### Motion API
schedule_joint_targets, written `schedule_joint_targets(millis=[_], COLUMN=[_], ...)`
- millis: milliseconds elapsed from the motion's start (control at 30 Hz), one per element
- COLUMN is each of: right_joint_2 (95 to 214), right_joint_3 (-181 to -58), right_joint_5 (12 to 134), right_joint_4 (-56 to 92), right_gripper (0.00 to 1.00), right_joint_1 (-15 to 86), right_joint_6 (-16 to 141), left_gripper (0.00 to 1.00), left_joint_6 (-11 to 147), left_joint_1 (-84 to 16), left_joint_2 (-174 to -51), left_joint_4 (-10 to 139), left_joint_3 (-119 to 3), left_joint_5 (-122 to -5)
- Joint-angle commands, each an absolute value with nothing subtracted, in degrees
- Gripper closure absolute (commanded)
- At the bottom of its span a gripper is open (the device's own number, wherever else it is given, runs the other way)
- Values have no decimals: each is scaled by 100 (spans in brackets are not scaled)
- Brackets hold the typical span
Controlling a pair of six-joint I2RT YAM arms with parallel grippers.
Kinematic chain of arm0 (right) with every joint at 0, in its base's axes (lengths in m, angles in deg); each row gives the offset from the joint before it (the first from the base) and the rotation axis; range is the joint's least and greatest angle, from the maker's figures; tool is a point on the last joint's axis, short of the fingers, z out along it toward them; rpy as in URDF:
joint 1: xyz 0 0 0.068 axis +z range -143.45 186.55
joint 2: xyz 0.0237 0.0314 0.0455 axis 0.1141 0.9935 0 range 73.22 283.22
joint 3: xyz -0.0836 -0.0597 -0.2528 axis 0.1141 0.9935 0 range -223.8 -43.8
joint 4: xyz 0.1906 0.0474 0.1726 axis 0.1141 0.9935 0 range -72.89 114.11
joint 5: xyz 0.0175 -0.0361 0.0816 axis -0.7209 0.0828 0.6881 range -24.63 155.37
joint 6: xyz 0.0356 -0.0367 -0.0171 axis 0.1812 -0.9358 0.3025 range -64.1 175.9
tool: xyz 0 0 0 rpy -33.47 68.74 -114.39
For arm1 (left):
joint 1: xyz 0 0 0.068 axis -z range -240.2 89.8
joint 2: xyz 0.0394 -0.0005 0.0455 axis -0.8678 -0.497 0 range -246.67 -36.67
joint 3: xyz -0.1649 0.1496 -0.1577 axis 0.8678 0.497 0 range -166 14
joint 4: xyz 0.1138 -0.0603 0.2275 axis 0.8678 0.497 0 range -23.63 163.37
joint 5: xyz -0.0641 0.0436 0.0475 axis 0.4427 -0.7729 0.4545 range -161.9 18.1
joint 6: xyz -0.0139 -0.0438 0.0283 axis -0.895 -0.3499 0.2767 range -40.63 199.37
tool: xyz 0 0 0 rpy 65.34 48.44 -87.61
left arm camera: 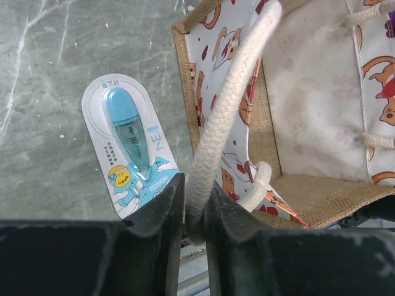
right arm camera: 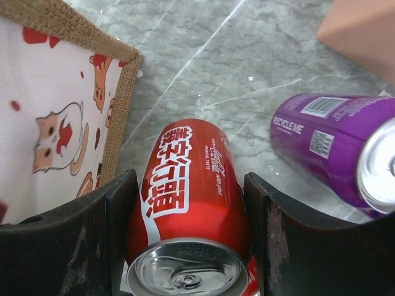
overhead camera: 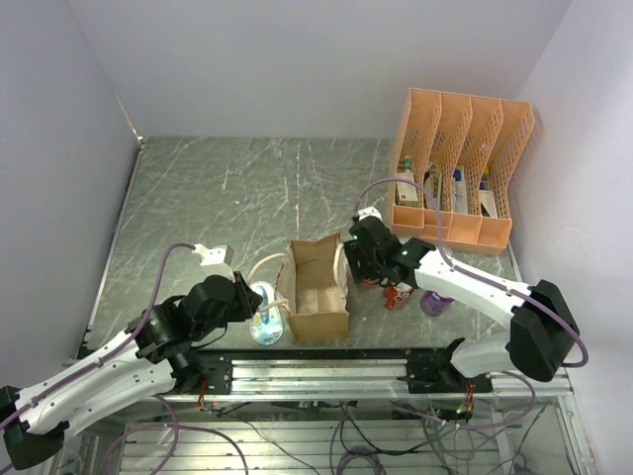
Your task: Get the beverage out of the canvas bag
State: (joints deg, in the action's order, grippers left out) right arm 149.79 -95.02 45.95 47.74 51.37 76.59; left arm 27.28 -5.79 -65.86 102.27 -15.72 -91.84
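Note:
The tan canvas bag [overhead camera: 318, 287] stands open in the middle of the table, its inside showing nothing but the lining [left arm camera: 321, 123]. My left gripper [left arm camera: 194, 185] is at the bag's left side, shut on a cream rope handle [left arm camera: 228, 105]. A red cola can [right arm camera: 191, 197], the beverage, is outside the bag, just right of its hamster-print wall [right arm camera: 55, 105]. My right gripper [right arm camera: 190, 179] is shut on the can, one finger against each side. In the top view the red can [overhead camera: 398, 295] sits under the right gripper [overhead camera: 381, 282]. Whether it rests on the table I cannot tell.
A purple can [right arm camera: 333, 142] stands upright right of the red one [overhead camera: 436, 302]. A blue correction-tape blister pack [left arm camera: 129, 142] lies flat left of the bag. An orange perforated file organizer [overhead camera: 455, 168] with bottles stands at the back right.

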Motion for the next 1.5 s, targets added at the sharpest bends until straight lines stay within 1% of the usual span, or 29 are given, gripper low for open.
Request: schedule_joint_targets(millis=[0,133,200,267,367,567,667,767,967,1133,1233,1333,1467], right_joint_2=[15191,15397,15468,15537,15661,15566,15492,15401,14961,14456,14063,13660,13030], right_joint_3=[-9814,-9828,-9846,-9863,-9918,-9968,-10024,-10042,-9978,-9821,-9750,-9807,-10059], right_joint_5=[4910,5014,5066,5164,5260,5314,5291,5240,5283,5411,5446,5379,4995], right_joint_4=[4558,4651,4711,4748,4817,4796,4820,4852,4752,4434,4242,4115,4153], right_gripper=[100,98,94,88,75,40,23,13,4,0,0,0,0], right_joint_1=[5046,4901,4823,4762,4706,4679,4679,4672,4664,4664,4665,4668,4671], right_joint_6=[7504,7515,7487,7422,7355,7307,7279,7261,7225,7120,7101,7152,7178], left_gripper=[70,66,66,64,62,54,49,40,25,11,4,0,1], left_joint_6=[2703,2690,2690,2690,2712,2805,2875,2934,3059,3229,3437,3796,4403], left_joint_1=[-594,-595,-591,-587,-593,-589,-594,-591,-591,-589,-597,-593,-592], left_joint_2=[-6588,-6488,-6464,-6483,-6534,-6620,-6620,-6604,-6614,-6690,-6811,-7032,-7368], left_joint_4=[10275,10278,10275,10275,10275,10314,10362,10370,10462,10584,10661,10811,10940], left_joint_3=[-1749,-1737,-1741,-1744,-1785,-1934,-2033,-2103,-2298,-2555,-2826,-3350,-4237], left_joint_5=[-9295,-9291,-9291,-9289,-9271,-9313,-9376,-9400,-9543,-9825,-10076,-10430,-10817])
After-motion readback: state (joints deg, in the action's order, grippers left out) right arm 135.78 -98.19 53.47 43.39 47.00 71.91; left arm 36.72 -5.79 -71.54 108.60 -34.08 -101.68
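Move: The right hand holds a red can; its spot on the bare table is roughly 1 cm ahead and 10 cm below. The canvas bag's middle is about 13 cm left and 2 cm back; another red can stands 8 cm right and 2 back, a purple can 9 right and 6 ahead. The left fingers still have the bag's handle between them: bag level, 16 cm right, thermometer pack nearly beneath, about 3 cm back and 1 right. The red can, still pinched in the right hand, is lowered about 2 cm and eased 1 cm forward onto the table beside the bag; the fingers then open wide, let go and rise about 12 cm, tilting up. Meanwhile the left fingers, already loosening, open fully off the rope handle and lift some 10 cm, drifting forward and left. ##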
